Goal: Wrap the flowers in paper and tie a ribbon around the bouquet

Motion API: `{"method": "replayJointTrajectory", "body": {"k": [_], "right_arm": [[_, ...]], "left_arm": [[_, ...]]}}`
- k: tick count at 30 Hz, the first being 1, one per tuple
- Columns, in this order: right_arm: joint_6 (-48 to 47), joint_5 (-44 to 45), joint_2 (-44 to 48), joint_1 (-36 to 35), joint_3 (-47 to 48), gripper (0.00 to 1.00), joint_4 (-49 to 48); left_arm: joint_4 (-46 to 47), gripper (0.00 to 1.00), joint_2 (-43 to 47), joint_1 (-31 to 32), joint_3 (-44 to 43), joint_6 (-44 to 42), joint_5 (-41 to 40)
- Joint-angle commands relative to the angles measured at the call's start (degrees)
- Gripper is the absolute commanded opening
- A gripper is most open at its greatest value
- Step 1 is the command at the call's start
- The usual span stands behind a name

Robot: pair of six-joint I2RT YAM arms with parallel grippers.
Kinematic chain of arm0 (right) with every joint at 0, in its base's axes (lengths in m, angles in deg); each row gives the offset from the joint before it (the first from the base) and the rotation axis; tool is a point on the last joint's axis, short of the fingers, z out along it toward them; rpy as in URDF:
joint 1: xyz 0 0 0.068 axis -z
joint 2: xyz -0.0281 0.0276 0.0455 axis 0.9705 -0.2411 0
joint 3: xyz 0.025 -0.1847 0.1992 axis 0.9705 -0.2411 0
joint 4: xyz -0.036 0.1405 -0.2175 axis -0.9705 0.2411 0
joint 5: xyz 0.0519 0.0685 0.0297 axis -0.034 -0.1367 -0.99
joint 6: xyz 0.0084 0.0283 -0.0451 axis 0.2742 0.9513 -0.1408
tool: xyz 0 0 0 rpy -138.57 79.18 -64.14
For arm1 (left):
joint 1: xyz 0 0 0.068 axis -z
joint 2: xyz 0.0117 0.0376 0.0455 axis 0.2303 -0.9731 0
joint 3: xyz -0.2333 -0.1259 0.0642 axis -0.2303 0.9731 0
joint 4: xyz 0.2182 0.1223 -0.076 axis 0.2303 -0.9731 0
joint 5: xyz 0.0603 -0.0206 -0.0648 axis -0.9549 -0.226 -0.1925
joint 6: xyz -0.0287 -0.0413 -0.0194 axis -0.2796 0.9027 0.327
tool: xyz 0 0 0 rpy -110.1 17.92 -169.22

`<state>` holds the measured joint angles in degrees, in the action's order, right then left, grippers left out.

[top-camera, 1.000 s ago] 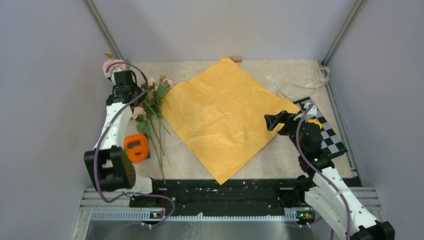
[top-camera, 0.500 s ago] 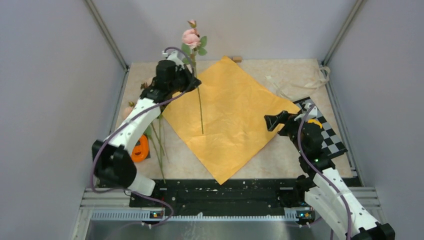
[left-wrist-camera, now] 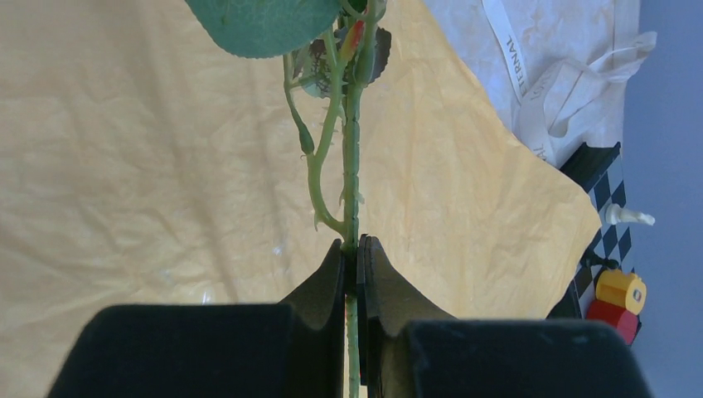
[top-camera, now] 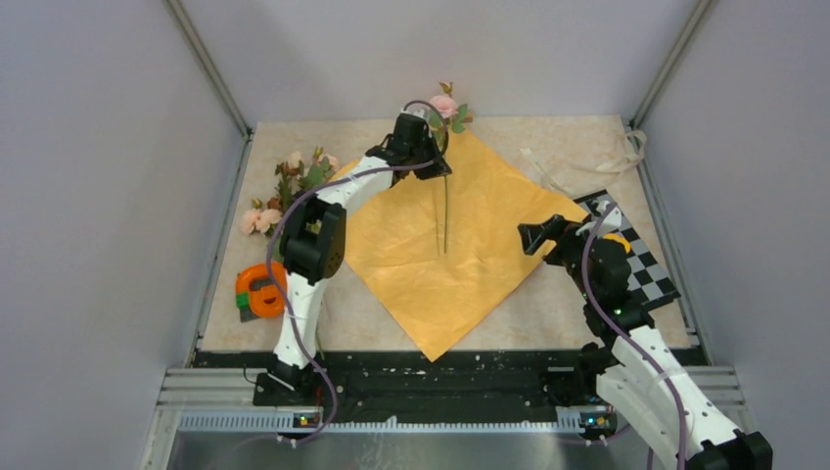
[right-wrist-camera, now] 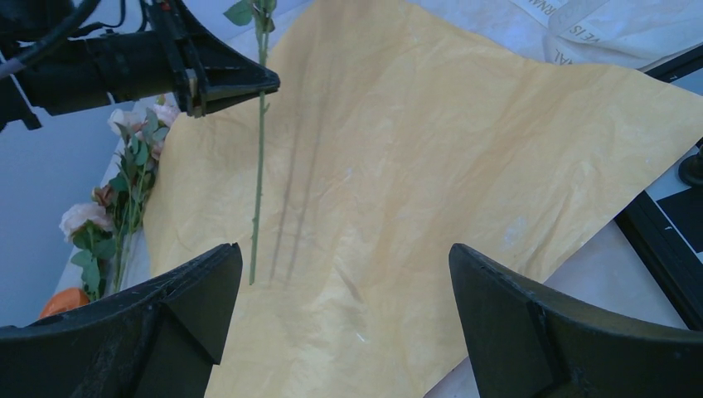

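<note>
My left gripper [top-camera: 438,164] is shut on the green stem [left-wrist-camera: 351,166] of one flower, held over the back half of the paper [top-camera: 470,235]. The pink bloom [top-camera: 443,105] sticks up above the gripper and the stem's lower end [right-wrist-camera: 259,166] hangs over the orange sheet. The other flowers [top-camera: 294,186] lie in a bunch on the table to the left of the paper. The cream ribbon [top-camera: 587,157] lies loose at the back right. My right gripper [top-camera: 531,240] hovers open at the paper's right corner with nothing between its fingers [right-wrist-camera: 191,290].
A small orange-and-green object [top-camera: 259,291] sits near the left front. A black-and-white checkered board [top-camera: 641,259] lies at the right, under the right arm. Grey walls close in both sides and the back.
My left arm has lifted one flower from the bunch at the left and swung it right and back, over the paper. The right arm has not moved.
</note>
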<state>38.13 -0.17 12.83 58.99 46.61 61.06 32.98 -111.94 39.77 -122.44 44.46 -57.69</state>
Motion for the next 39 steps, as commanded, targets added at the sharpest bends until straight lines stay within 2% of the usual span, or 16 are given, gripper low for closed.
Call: {"method": "replayJointTrajectory", "body": {"k": [1,6,9,13,15,16,21,23,28,36,39], "right_arm": [[0.42,2.07,0.21,0.40,0.78,0.99,-3.26],[0.42,2.82,-0.35,0.45,0.60,0.99,-3.60],[0.65,2.90,-1.03,0.36,0.59,0.99,-3.81],[1.32,3.16,-1.79,0.37,0.75,0.99,-3.43],[1.45,3.11,-1.82,0.37,1.00,0.99,-3.00],[1.47,3.07,-1.74,0.43,1.09,0.99,-2.63],[1.81,2.37,-1.10,0.45,1.89,0.99,-0.71],[1.88,2.29,-0.58,0.38,1.83,0.99,-0.73],[1.98,1.39,-0.22,0.41,2.03,0.99,-0.27],[2.08,1.15,-0.30,0.39,2.08,0.99,-0.25],[1.92,1.56,-0.59,0.44,1.80,0.99,-0.72]], "left_arm": [[2.04,0.01,-6.20,0.56,-6.41,3.77,0.54],[0.19,0.01,-10.68,0.62,-8.32,4.48,1.08],[-1.07,0.09,-11.17,0.65,-7.74,3.94,0.12],[-1.82,0.29,-11.86,0.65,-7.28,3.64,1.46],[-2.77,0.53,-11.61,0.68,-7.16,3.55,1.58],[-3.20,0.59,-11.16,0.69,-6.96,3.24,1.19],[-1.31,0.80,-3.89,0.66,-0.91,2.08,-1.59],[-0.18,0.96,-0.32,0.65,1.93,1.71,-1.24],[1.87,0.99,10.87,0.70,10.13,-0.49,-0.54],[-8.75,0.99,28.55,-2.84,25.52,-4.05,-23.90],[-10.12,0.99,34.38,-6.80,32.71,-4.08,-26.68]]}}
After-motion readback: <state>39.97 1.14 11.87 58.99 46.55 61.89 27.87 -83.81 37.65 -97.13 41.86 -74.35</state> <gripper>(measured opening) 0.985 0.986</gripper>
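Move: One flower hangs by its stem from the left fingers, and the paper spreads under it: its middle is some 11 cm back, level sideways and about 9 cm below that hand. The wood block stands roughly 18 cm ahead and 4 cm to the right, the other flowers' blooms some 34 cm to the left and 3 cm back. From the right hand the paper's middle lies about 18 cm left, 8 cm ahead and 16 cm below. The flower, already held by its stem, is lowered about 9 cm nearly straight down by the left hand, its fingers tipping down some 10 degrees, and laid on the far half of the paper. The fingers open wide and let go of the stem; the hand then backs off and climbs about 13 cm, swinging as far left, towards the other flowers. ##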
